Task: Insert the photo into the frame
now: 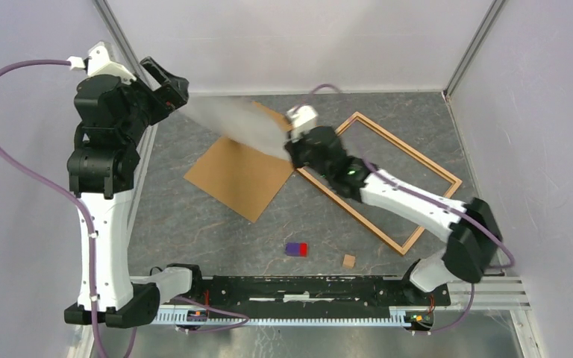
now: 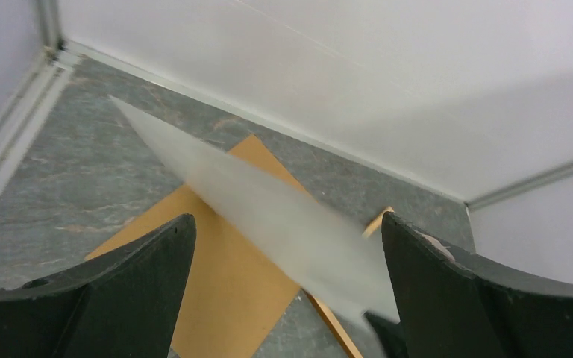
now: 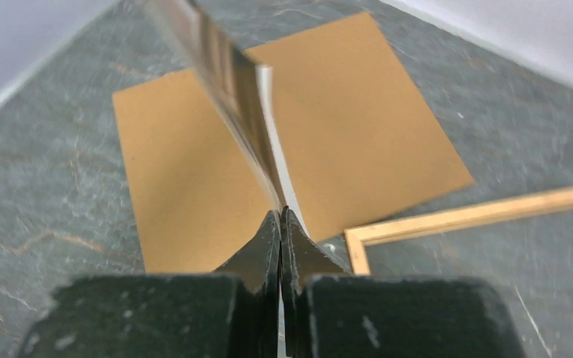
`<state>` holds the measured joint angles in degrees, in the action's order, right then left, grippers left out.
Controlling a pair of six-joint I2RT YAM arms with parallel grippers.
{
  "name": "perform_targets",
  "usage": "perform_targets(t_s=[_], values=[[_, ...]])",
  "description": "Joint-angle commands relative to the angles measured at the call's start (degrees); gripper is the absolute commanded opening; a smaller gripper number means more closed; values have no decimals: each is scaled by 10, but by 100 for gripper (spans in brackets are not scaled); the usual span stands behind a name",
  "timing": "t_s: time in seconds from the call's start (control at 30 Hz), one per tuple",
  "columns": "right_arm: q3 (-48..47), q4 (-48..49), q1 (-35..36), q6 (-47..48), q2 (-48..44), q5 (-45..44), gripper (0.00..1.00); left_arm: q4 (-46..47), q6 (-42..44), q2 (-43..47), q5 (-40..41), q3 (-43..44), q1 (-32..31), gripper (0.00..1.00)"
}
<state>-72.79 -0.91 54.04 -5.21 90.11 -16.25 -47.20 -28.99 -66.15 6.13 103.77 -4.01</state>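
My right gripper is shut on one edge of the photo and holds it in the air above the table. The photo is blurred in the top view and edge-on in the right wrist view, rising from the closed fingertips. My left gripper is raised at the far left, by the photo's free end. Its fingers stand wide open, and the photo shows across the gap between them without being gripped. The frame lies flat on the table at the right, under the right arm, and its corner shows beside the right fingers.
A plain brown backing board lies flat under the lifted photo, next to the frame's left corner. A small purple and red block and a small brown cube sit near the front rail. Pale walls close in the table on three sides.
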Motion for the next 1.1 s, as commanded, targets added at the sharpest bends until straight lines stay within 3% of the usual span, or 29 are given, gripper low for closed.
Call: perform_targets(t_s=[0.0,0.2,0.37,0.67,0.87,1.07], values=[[105,103,-138,-204,-108,217,0,56,19,-25,-126,-8,-4,100],[272,222,-328,-394,-150,429,0,100,-50,-66,-212,-19,-5,100],[419,281,-471,-450,-182,522,0,140,-74,-94,-255,-64,-35,99],[493,82,-672,-257,-240,546,0,173,-31,-147,-250,-161,-148,100],[516,15,-729,-182,-257,557,0,192,-9,-156,-249,-196,-183,100],[467,-119,-771,-70,-203,562,0,198,10,-157,-234,-225,-186,100]])
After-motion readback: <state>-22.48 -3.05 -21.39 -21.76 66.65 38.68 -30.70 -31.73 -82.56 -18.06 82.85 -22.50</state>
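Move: The right hand holds the photo's edge in shut fingers; the middle of the frame lies about 29 cm to its right, 3 cm farther out and some 23 cm below. The brown board's middle is roughly 10 cm ahead and 11 cm left, the purple-red block about 21 cm back and 3 cm right, both down on the table. From the high, empty left hand, the frame is around 58 cm right and the board 18 cm right, 12 cm ahead, 46 cm below. Keeping its pinch on the photo's edge, the right hand sweeps the photo off to the right about 35 cm, first edging forward, then sinking nearly 20 cm and drawing back over the frame's right part, the wrist rolling left side up. The left hand, fingers wide open, swings right and then down, some 20 cm each, to above the brown board, turning clockwise and tipping down. ##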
